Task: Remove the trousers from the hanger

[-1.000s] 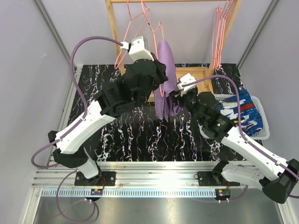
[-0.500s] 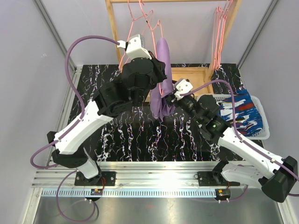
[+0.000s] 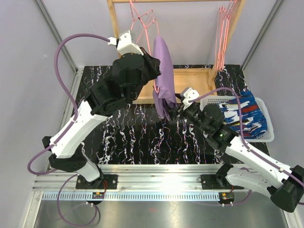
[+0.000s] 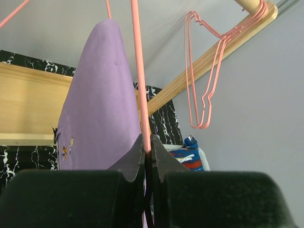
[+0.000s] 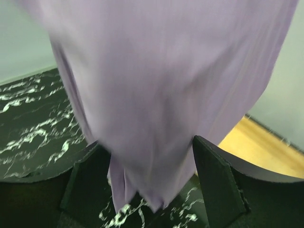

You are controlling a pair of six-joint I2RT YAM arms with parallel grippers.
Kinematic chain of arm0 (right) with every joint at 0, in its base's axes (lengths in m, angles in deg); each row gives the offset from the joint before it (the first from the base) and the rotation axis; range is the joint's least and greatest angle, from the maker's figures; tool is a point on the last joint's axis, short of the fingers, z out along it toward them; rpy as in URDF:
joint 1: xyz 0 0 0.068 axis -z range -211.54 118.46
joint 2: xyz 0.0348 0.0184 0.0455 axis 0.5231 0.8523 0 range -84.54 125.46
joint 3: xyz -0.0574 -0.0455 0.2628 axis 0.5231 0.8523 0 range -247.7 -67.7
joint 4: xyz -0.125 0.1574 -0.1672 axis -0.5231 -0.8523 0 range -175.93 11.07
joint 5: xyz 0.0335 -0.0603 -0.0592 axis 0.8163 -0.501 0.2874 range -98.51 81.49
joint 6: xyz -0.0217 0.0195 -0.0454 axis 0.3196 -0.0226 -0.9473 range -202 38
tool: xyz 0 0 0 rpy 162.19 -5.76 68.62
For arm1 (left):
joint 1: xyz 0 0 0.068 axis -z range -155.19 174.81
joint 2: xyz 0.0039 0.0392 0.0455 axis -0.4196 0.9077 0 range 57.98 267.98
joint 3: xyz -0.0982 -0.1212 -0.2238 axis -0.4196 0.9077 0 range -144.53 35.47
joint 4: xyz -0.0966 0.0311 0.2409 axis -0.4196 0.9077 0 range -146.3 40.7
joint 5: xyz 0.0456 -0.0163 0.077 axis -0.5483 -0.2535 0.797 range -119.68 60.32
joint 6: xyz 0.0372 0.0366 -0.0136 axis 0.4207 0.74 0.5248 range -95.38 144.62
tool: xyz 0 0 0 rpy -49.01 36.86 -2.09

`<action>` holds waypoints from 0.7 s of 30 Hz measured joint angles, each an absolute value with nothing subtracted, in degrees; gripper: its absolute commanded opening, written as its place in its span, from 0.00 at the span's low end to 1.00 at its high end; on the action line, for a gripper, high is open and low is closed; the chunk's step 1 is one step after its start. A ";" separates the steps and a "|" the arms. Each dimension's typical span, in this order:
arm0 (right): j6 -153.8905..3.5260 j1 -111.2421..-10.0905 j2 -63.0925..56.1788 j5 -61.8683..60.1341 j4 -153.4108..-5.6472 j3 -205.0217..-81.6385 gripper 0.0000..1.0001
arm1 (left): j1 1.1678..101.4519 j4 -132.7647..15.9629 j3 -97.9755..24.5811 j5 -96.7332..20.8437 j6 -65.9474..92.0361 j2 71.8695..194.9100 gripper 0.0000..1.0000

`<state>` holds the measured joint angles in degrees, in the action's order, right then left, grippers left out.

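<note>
The lilac trousers (image 3: 164,71) hang folded over a pink wire hanger (image 3: 155,57) held up in front of the wooden rack. My left gripper (image 3: 156,84) is shut on the hanger's wire (image 4: 141,95), and the lilac trousers (image 4: 97,114) hang just right of its closed fingertips. My right gripper (image 3: 174,112) is open at the trousers' lower end. In the right wrist view the lilac cloth (image 5: 161,95) hangs between the spread fingers (image 5: 216,185) without being pinched. The blue patterned trousers (image 3: 244,113) lie in a white basket (image 3: 267,135) at the right.
A wooden rack (image 3: 113,33) with a box-like base (image 3: 192,78) stands at the back of the black marbled table (image 3: 142,137). Several spare pink hangers (image 3: 222,38) hang on its right end, others (image 3: 140,19) near the left. Grey walls close in both sides.
My left gripper has lifted the hanger and lilac trousers up and to the left. My right gripper has dropped down toward the hem, and its fingers have spread wider around the cloth.
</note>
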<state>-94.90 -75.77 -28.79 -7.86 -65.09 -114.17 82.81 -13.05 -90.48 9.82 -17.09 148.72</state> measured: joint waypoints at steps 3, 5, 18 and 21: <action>-93.11 -76.51 -29.25 -8.56 -65.22 -110.59 0.77 | 81.85 -13.08 -90.48 8.66 -17.88 148.00 0.00; -92.39 -77.06 -28.94 -9.74 -65.37 -109.04 0.77 | 81.43 -13.10 -90.48 7.94 -18.53 147.59 0.00; -90.51 -78.56 -25.69 -13.87 -63.12 -107.38 0.79 | 80.86 -13.21 -90.41 5.82 -21.02 146.52 0.00; -89.99 -79.99 -25.58 -15.03 -62.25 -105.74 0.82 | 80.86 -13.69 -90.37 5.82 -21.55 145.95 0.00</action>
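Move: The lower end of the purple trousers, draped on the hanger in the left hand, hangs about 4 cm ahead, 4 cm to the left and 5 cm below the right hand's open fingers. The wooden tray stands some 23 cm ahead, not off to either side, and the basket about 4 cm ahead and 36 cm to the right, both roughly 30 cm lower. From the left hand, that end hangs about 2 cm ahead, 3 cm right and 20 cm down. Sinking about 8 cm beside the hanging trousers, the open right hand goes down towards their lower end, its fingers tipping some 10 degrees further down and staying wide. Meanwhile the left hand keeps its pinch on the pink hanger, lifts it about 2 cm with a slight drift left, and rolls it a few degrees, its left side going down. ##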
